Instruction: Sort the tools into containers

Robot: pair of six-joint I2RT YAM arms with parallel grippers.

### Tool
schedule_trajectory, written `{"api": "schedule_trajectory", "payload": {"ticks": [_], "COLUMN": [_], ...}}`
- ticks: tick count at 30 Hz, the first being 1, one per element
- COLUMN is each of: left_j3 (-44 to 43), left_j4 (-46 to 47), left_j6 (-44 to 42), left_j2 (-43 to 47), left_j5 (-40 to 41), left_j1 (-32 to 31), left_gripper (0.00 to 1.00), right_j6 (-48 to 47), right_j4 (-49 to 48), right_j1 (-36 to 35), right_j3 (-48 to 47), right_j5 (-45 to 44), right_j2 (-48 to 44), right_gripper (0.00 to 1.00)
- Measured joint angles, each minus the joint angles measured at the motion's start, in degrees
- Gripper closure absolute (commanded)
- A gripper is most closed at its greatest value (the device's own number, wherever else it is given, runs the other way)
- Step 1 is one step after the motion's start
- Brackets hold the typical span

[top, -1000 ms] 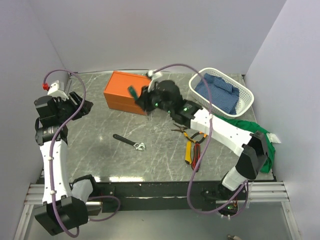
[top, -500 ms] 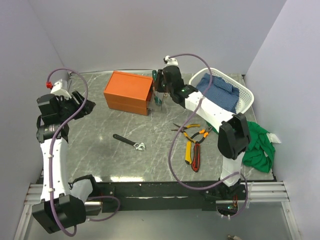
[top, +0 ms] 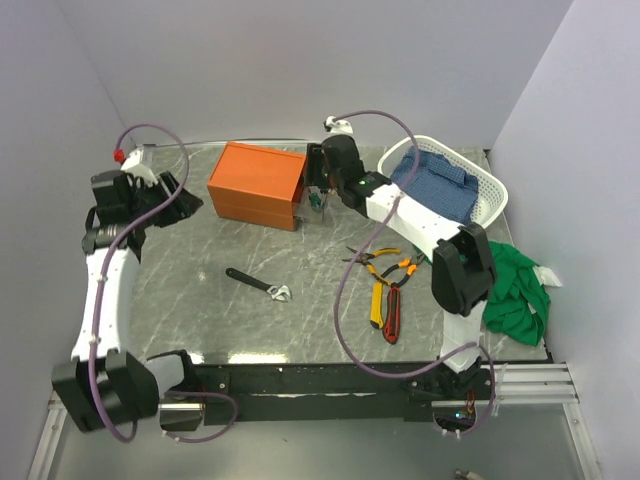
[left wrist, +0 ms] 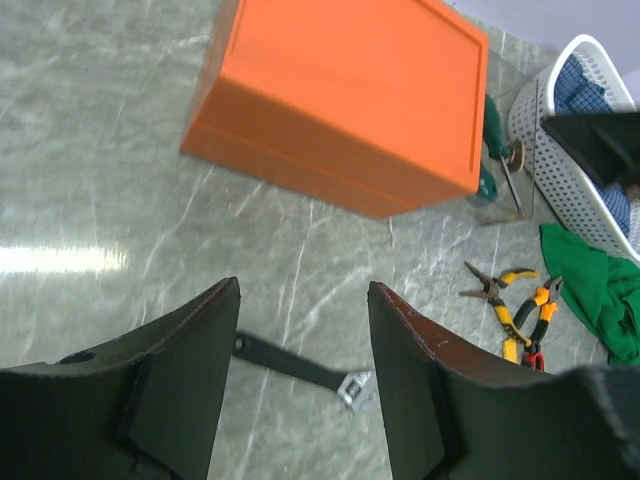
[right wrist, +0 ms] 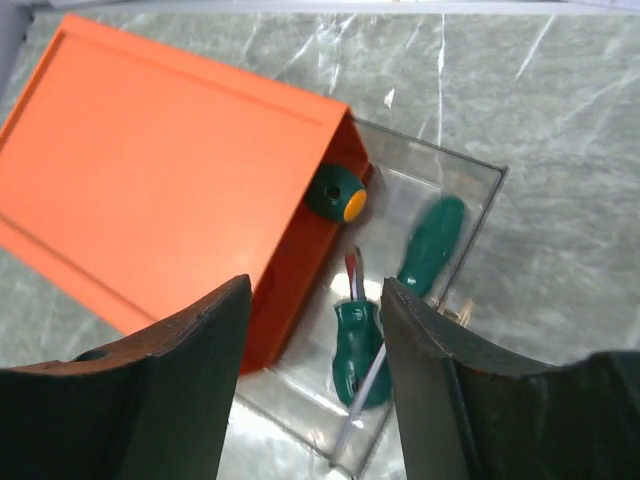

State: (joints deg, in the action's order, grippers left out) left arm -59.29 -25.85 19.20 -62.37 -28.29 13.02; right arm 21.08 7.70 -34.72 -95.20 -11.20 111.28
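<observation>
My right gripper stands open above a clear plastic container that sits against the right end of the orange box. Three green-handled screwdrivers lie in the clear container: one blurred, one between my fingers, one against the box. In the top view the right gripper hangs by the box. The left gripper is open and empty, high over the left side of the table. The wrench, pliers and two utility knives lie on the table.
A white basket holding a blue cloth stands at the back right. A green cloth lies at the right edge. The left gripper hovers left of the orange box. Walls close in on three sides.
The right gripper carried a green screwdriver from over the orange box to the clear container and opened, letting it drop in. The left arm swung slightly towards the box.
</observation>
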Motion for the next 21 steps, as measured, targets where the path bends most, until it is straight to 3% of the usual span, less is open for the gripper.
{"api": "schedule_trajectory", "payload": {"ticks": [7, 9, 11, 12, 15, 21], "left_j3": [-10.3, -13.9, -17.4, -19.3, -23.6, -25.1], "left_j4": [3.4, 3.6, 3.7, 3.5, 3.7, 5.2], "left_j6": [-0.2, -1.6, -3.7, -5.4, -9.1, -9.4], "left_j2": [-14.3, -18.1, -21.2, -22.7, -26.8, -32.5], "left_j5": [0.3, 0.6, 0.6, 0.3, -1.2, -4.8], "left_j1": [-2.1, -2.1, -2.1, -2.1, -2.1, -2.1], "left_gripper": [0.46, 0.75, 0.97, 0.99, 0.99, 0.99], "right_j6": [-4.4, -5.5, -6.1, -6.3, -6.7, -6.0], "right_j4": [-0.4, -1.1, -1.8, -2.2, -2.6, -2.3], "right_j1": [1.6, 4.0, 6.8, 8.9, 14.6, 20.5], "right_j3": [7.6, 9.2, 10.1, 10.6, 12.1, 12.3], "right_j5": [4.0, 6.1, 7.7, 8.7, 13.1, 21.3], "right_j2": [-11.9, -15.0, -16.2, -16.3, -14.8, -7.7], "right_gripper": [0.36, 0.37, 0.48, 0.64, 0.99, 1.00]}}
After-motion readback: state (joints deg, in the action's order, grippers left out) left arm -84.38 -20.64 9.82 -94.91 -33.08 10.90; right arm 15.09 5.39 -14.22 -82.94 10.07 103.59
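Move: The open clear drawer of the orange box lies almost straight under the right hand, level fore and aft, about 1 cm to its right and 17 below. The orange box's middle is some 16 cm left and 2 ahead of that hand, the white basket about 34 cm right and 3 ahead. From the left hand, the orange box is roughly 18 cm ahead, 11 right and 18 below; the wrench lies 8 cm back and 14 right. Empty and touching nothing, the right hand heads for the open space between drawer and basket, rising about 7 cm as it draws slightly back, swinging some 14 cm right past the drawer's outer end, then coming forward and dropping about 9 cm as its fingers shut. Meanwhile the left hand drives about 14 cm forward towards the orange box's left end, turning some 10 degrees clockwise and closing its empty fingers. ##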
